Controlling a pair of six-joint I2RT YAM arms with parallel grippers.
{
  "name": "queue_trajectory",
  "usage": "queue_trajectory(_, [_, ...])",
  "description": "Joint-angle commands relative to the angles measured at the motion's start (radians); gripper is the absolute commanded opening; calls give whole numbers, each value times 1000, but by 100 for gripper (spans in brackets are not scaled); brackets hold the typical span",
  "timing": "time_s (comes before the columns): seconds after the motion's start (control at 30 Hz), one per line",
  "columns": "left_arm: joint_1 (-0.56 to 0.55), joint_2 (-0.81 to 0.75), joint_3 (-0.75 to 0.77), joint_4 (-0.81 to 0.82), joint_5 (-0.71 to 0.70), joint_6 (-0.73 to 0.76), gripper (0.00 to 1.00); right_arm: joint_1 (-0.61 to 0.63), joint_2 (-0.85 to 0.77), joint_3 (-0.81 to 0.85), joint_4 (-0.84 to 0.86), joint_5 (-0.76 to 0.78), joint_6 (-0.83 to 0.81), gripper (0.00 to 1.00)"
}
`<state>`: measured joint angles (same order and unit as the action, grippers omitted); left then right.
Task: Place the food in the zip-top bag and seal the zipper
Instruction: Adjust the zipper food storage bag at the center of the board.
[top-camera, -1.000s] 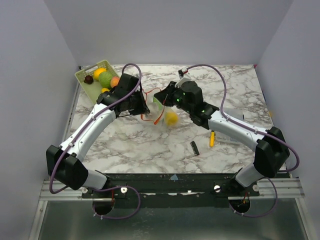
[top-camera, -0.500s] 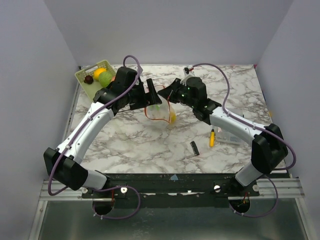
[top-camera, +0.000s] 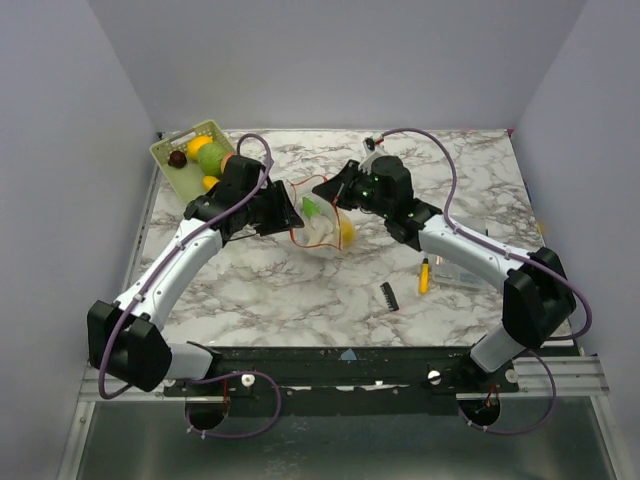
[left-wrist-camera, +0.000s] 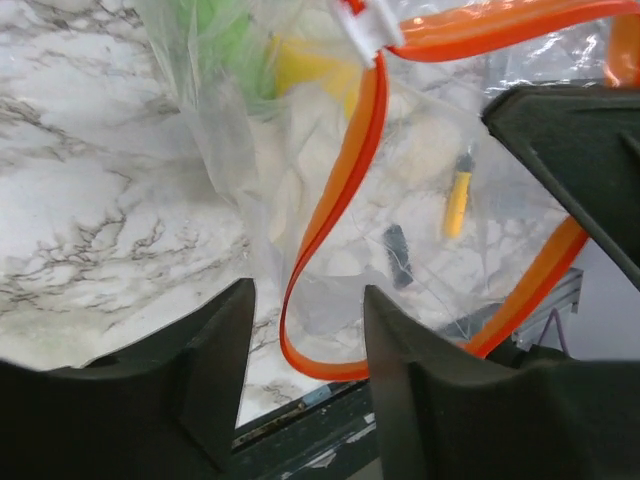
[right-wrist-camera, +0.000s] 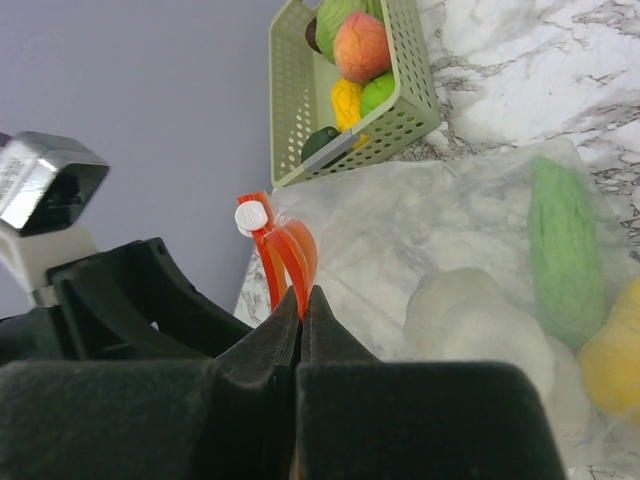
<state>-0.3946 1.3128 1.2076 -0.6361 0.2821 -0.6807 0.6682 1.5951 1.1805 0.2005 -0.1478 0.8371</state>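
The clear zip-top bag (top-camera: 318, 225) hangs over the middle of the table with green (right-wrist-camera: 565, 250), whitish (right-wrist-camera: 470, 320) and yellow (right-wrist-camera: 615, 360) food inside. Its orange zipper (left-wrist-camera: 345, 190) loops open, with a white slider (right-wrist-camera: 250, 215) at one end. My right gripper (right-wrist-camera: 300, 292) is shut on the zipper near the slider and holds that edge up. My left gripper (left-wrist-camera: 305, 340) is open at the bag's left side; a loop of the zipper passes between its fingers without being pinched. More food (top-camera: 210, 155) lies in the basket.
The light green basket (top-camera: 165, 150) stands at the back left against the wall. A yellow-handled screwdriver (top-camera: 424, 275) and a small black part (top-camera: 389, 295) lie front right, beside a clear box (top-camera: 465, 270).
My left gripper opened, swung towards the bag mouth, then drew back left around the zipper loop. My right gripper shifted slightly back and right, still holding the zipper, and the bag mouth spread wider.
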Motion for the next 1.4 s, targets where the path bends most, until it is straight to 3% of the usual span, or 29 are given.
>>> queue_trajectory(0.0, [-1,24,-32,70,115,-16,33,3,-36,-18,6,7,-32,1])
queue_trajectory(0.07, [-1,11,-13,69,128,-16,17,2,-48,-18,-6,25,-60,1])
queue_trajectory(0.13, [-1,-14,25,71,146,-14,9,3,-66,-15,-26,56,-107,1])
queue_trajectory(0.33, [-1,-30,149,116,297,-74,0,4,-130,11,-72,95,-278,1])
queue_trajectory(0.57, [2,39,107,92,228,-111,0,6,-176,-45,-70,179,-312,1])
queue_trajectory(0.73, [2,51,91,117,267,-126,0,5,-167,-73,-104,214,-329,1])
queue_trajectory(1.3, [3,72,171,92,263,-95,0,5,-254,-96,-117,310,-403,1])
queue_trajectory(1.37, [5,76,182,82,252,-84,8,5,-256,-100,-116,312,-407,0])
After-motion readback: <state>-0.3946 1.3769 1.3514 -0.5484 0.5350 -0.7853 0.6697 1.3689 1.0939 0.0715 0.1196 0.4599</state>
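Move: The near-left part of the bag's orange zipper rim lies between the left hand's open fingers, about 1 cm to their right and 2 cm lower. In the bag, the green vegetable is roughly 6 cm ahead, 4 cm right and 10 cm below; the yellow fruit is 1 cm ahead, 12 cm right and 12 cm below. From the right hand, already gripping the far rim, that near-left rim is some 6 cm back, 5 cm left and 5 cm below, the yellow fruit 5 cm back, 6 cm right and 15 cm down. The bag's near-left rim is pinched as the left hand dips a little and shuts its fingers; that hand then lifts it, sinks partway and steadies about 7 cm above its start and 5 cm to the right, tilting some 15 degrees. The right hand keeps its grip on the far rim and carries it about 8 cm right, rising, easing down and ending slightly higher, while its wrist turns. ##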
